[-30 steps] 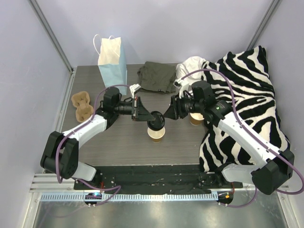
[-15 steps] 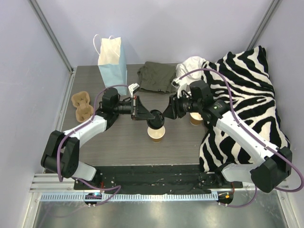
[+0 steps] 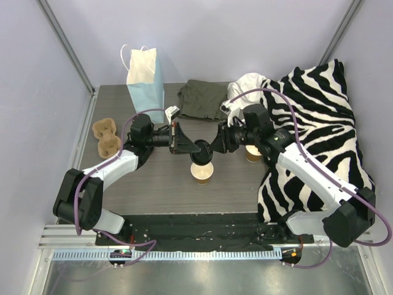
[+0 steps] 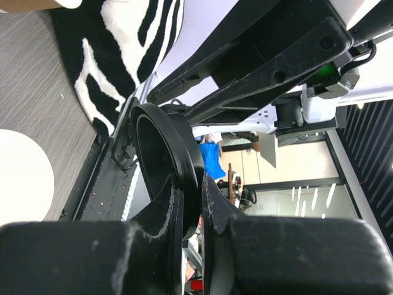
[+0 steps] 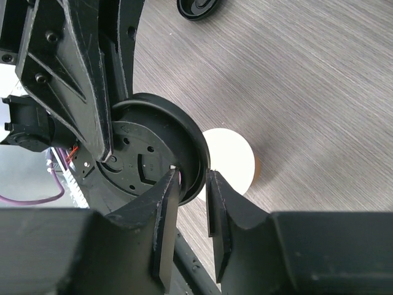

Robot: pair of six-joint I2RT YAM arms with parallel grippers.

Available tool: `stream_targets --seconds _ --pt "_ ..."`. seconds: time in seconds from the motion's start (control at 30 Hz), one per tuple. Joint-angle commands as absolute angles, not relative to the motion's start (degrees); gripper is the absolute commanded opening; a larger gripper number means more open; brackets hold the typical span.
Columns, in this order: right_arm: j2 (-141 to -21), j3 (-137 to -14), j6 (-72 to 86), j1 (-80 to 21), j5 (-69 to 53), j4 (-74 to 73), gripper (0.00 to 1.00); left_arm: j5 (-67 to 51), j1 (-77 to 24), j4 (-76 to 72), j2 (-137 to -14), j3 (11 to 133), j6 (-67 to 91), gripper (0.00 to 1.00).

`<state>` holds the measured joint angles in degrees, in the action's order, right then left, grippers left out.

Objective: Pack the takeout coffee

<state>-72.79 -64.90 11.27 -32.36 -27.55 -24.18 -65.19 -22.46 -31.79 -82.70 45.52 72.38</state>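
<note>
The takeout coffee's tan cup (image 3: pixel 201 173) stands uncovered at the table's middle, its white inside (image 5: pixel 232 161) showing. Just above and behind it hangs its round black lid (image 3: pixel 199 147), held on edge. My left gripper (image 3: pixel 191 146) is shut on the lid's rim (image 4: pixel 184 184) from the left. My right gripper (image 3: pixel 215 146) comes in from the right. Its jaws straddle the opposite rim of the lid (image 5: pixel 153 147), still open (image 5: pixel 193 187): one finger lies against the lid's face and a thin gap shows at the other.
A blue paper bag (image 3: pixel 147 80) stands at the back left, and a brown pulp carrier (image 3: pixel 105 136) lies at the left. A second tan cup (image 3: pixel 252 155) sits under my right arm. Another black lid (image 5: pixel 198 7) lies on the table. An olive cloth (image 3: pixel 202 98) and a zebra blanket (image 3: pixel 319 117) fill the back and right.
My right gripper has slid left onto the lid and its jaws have narrowed around the rim. The left gripper keeps its hold, with the lid a little higher over the cup.
</note>
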Motion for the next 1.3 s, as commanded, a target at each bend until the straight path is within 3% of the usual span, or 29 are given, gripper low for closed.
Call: stream_targets --seconds 0.0,0.27,0.33,0.37,0.43,0.47,0.5,0.57,0.77,0.93,1.03,1.27 --pt "-72.9 -65.6 11.4 -33.1 -27.6 -21.5 0.3 -65.4 -22.3 -36.7 -82.9 45.3 73.9 0.0" --pt "-73.3 -66.9 11.3 -33.3 -28.7 -21.6 0.17 -65.2 -22.2 -37.9 -83.1 44.9 74.8 0.0" --pt "-73.5 -67.4 10.9 -33.2 -28.7 -21.7 0.03 -65.0 -22.2 -37.9 -82.9 44.8 74.7 0.0" --pt "-73.6 -68.0 11.0 -33.2 -28.4 -22.2 0.01 -64.8 -22.2 -37.7 -82.6 44.7 74.7 0.01" --pt "-73.4 -68.4 11.8 -32.8 -27.2 -22.7 0.01 -63.7 -22.1 -35.9 -82.2 44.4 73.5 0.08" --pt "-73.5 -68.4 12.3 -32.4 -26.7 -23.1 0.01 -63.5 -22.1 -33.2 -82.0 44.2 71.6 0.29" --pt "-73.4 -68.6 12.7 -32.0 -26.0 -23.7 0.01 -63.2 -22.0 -31.2 -81.4 44.2 70.5 0.42" --pt "-73.4 -69.6 11.4 -31.4 -24.7 -27.0 0.01 -62.9 -20.8 -23.9 -80.5 44.6 65.7 0.59" --pt "-75.8 -76.1 0.5 -31.6 -19.0 -41.1 0.01 -64.4 -9.7 -5.9 -76.2 47.6 52.2 0.87" --pt "-82.6 -83.0 -6.2 -34.0 -14.8 -53.4 0.01 -58.9 -2.2 17.8 -70.2 53.7 34.6 0.9" --pt "-85.7 -86.7 -9.0 -36.6 -10.7 -56.8 0.01 -48.9 -1.5 30.4 -66.6 58.3 23.8 1.0" --pt "-93.6 -95.5 -13.0 -44.4 -7.1 -63.0 0.01 -42.5 2.5 34.6 -59.0 58.9 20.2 1.0"
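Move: The lid is still in the left gripper's fingers, its middle about 3 cm right of that hand and 1 cm back; from the right hand it lies roughly 3 cm left and 2 cm back. The open cup stands some 13 cm below the right hand, 4 cm left and 5 cm back. A second cup is 16 cm right of the right hand, 3 cm ahead. The spare lid lies 20 cm left and 6 cm ahead of the left hand. Close the right fingers on the lid's rim while the left gripper holds it still, then open the left wide and sweep it about 15 cm left and a little forward towards the spare lid, fingers swinging forward and down. With the right, draw the lid slightly right, then lower it about 4.5 cm towards the cup, tipping the fingers down some 30 degrees. ##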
